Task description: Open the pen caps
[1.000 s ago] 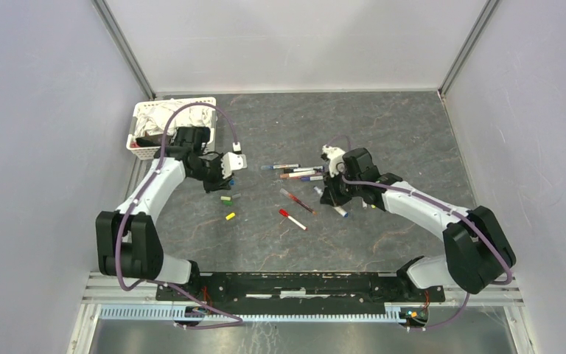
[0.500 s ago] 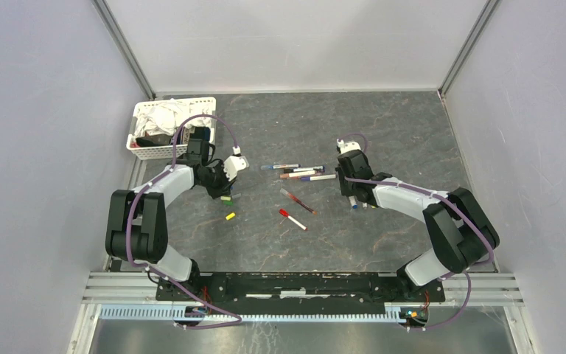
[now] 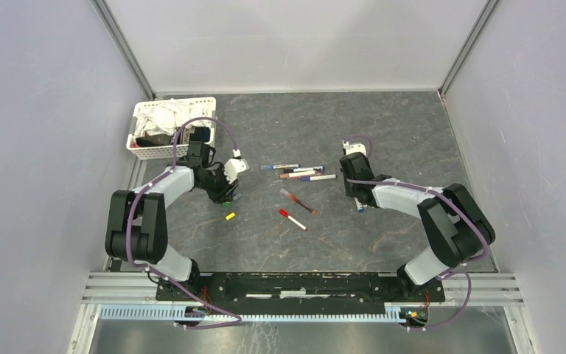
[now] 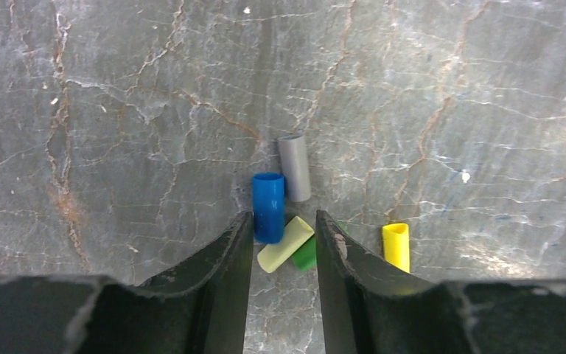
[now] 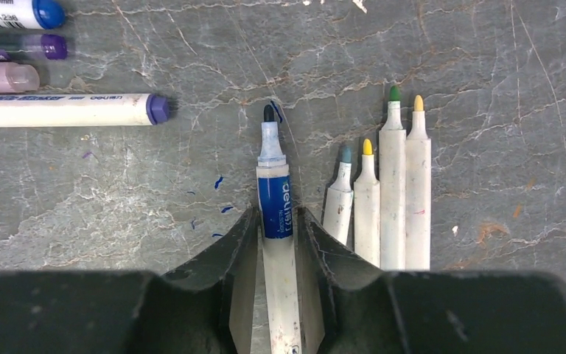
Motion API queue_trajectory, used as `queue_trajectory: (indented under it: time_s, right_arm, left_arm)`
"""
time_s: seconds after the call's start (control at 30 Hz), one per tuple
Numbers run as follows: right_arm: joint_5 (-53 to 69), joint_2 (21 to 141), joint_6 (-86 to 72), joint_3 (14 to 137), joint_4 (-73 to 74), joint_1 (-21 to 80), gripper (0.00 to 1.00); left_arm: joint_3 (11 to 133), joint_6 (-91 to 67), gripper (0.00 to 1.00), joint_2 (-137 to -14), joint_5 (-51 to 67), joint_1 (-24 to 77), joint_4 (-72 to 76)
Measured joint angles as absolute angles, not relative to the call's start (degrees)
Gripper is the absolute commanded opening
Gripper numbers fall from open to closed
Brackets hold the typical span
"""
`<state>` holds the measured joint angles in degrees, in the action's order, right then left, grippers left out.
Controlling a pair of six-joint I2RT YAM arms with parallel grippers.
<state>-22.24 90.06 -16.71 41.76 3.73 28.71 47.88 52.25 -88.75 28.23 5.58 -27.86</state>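
In the left wrist view my left gripper (image 4: 284, 221) is open, low over a cluster of pen caps. A blue cap (image 4: 268, 206) lies on the table at its left fingertip. A pale yellow cap (image 4: 286, 244) and a green cap (image 4: 306, 254) lie between the tips, with a grey cap (image 4: 294, 167) beyond and a yellow cap (image 4: 396, 245) to the right. My right gripper (image 5: 276, 214) stands open, loosely around an uncapped blue-labelled pen (image 5: 274, 199) lying beside several uncapped pens (image 5: 382, 199). Capped pens (image 3: 302, 172) lie mid-table.
A white basket (image 3: 141, 147) of cloths stands at the back left, just behind my left arm. Two red-ended pens (image 3: 292, 219) lie in the middle, and a lone yellow cap (image 3: 230, 216) sits near the left gripper (image 3: 225, 193). Grey walls close both sides.
Both grippers have come down to the table and opened. The left one has let the blue cap go among the caps. The right one has laid its pen beside the uncapped row.
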Motion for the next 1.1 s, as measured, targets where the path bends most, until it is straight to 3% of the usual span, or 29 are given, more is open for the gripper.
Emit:
queue_trajectory:
  time_s: [0.13,0.2,0.27,0.3,0.37,0.4,0.43,0.57,0.77,1.1]
  right_arm:
    - [-22.44,89.52,-16.56,41.63,3.99,28.62,0.36]
    - [-22.44,88.86,-16.36,41.63,4.43,28.58,0.36]
    - [-22.33,87.88,-16.12,41.69,4.91,28.6,0.39]
    - [-22.04,87.29,-15.84,41.93,5.32,28.58,0.42]
    - [-20.82,86.19,-14.85,42.96,5.43,28.58,0.51]
    - [-19.55,85.84,-13.93,43.81,5.23,28.58,0.56]
    - [-18.15,85.73,-13.28,44.69,4.97,28.58,0.6]
    - [-7.86,86.91,-7.9,49.69,3.29,28.45,0.67]
    - [3.64,95.44,-1.93,57.08,2.74,28.36,0.66]
    - [10.55,101.47,1.65,57.65,4.25,27.73,0.62]
  left_arm:
    - [49.06,52.23,0.48,-87.59,29.8,5.58,-31.22]
    - [50.81,52.21,0.54,-86.5,30.61,5.58,-33.23]
    - [53.91,52.07,0.65,-85.32,31.7,5.52,-35.75]
    - [55.64,51.83,0.8,-84.79,32.25,5.45,-37.1]
    - [60.2,51.05,0.86,-83.24,33.74,5.3,-39.79]
    - [62.19,50.68,0.96,-82.48,34.44,5.23,-40.97]
    - [64.51,50.13,0.99,-81.6,35.07,5.21,-42.22]
    - [72.47,48.16,1.0,-77.12,36.97,5.15,-45.71]
    - [75.96,44.01,1.0,-70.78,37.04,5.1,-48.53]
    - [75.53,42.85,1.0,-66.92,36.32,5.1,-50.87]
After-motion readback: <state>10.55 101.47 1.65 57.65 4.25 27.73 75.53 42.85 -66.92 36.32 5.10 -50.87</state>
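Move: From the right hand, the purple-capped marker lies about 12 cm to the left and 5 cm ahead, roughly a centimetre lower. The brown-capped marker is some 19 cm left and 6 cm ahead of this hand; the orange-red pen is about 19 cm left and 3 cm back. The just-freed uncapped blue marker is still between its fingertips, its middle 2 cm back. From the left hand, the purple-capped marker is roughly 30 cm right and 7 cm ahead; the blue cap is at its fingertips. The right hand comes free of the uncapped blue marker and arcs about 11 cm left and a little forward towards the purple-capped marker, first rising some 6 cm and then sinking most of that again, while it turns roughly 35 degrees counter-clockwise and its fingers spread wider, ending astride the marker's right-hand part, just above it. Meanwhile the left hand lifts off the little group of caps, climbing about 25 cm nearly straight up, opening wide and tilting its fingertips outward from the base. ##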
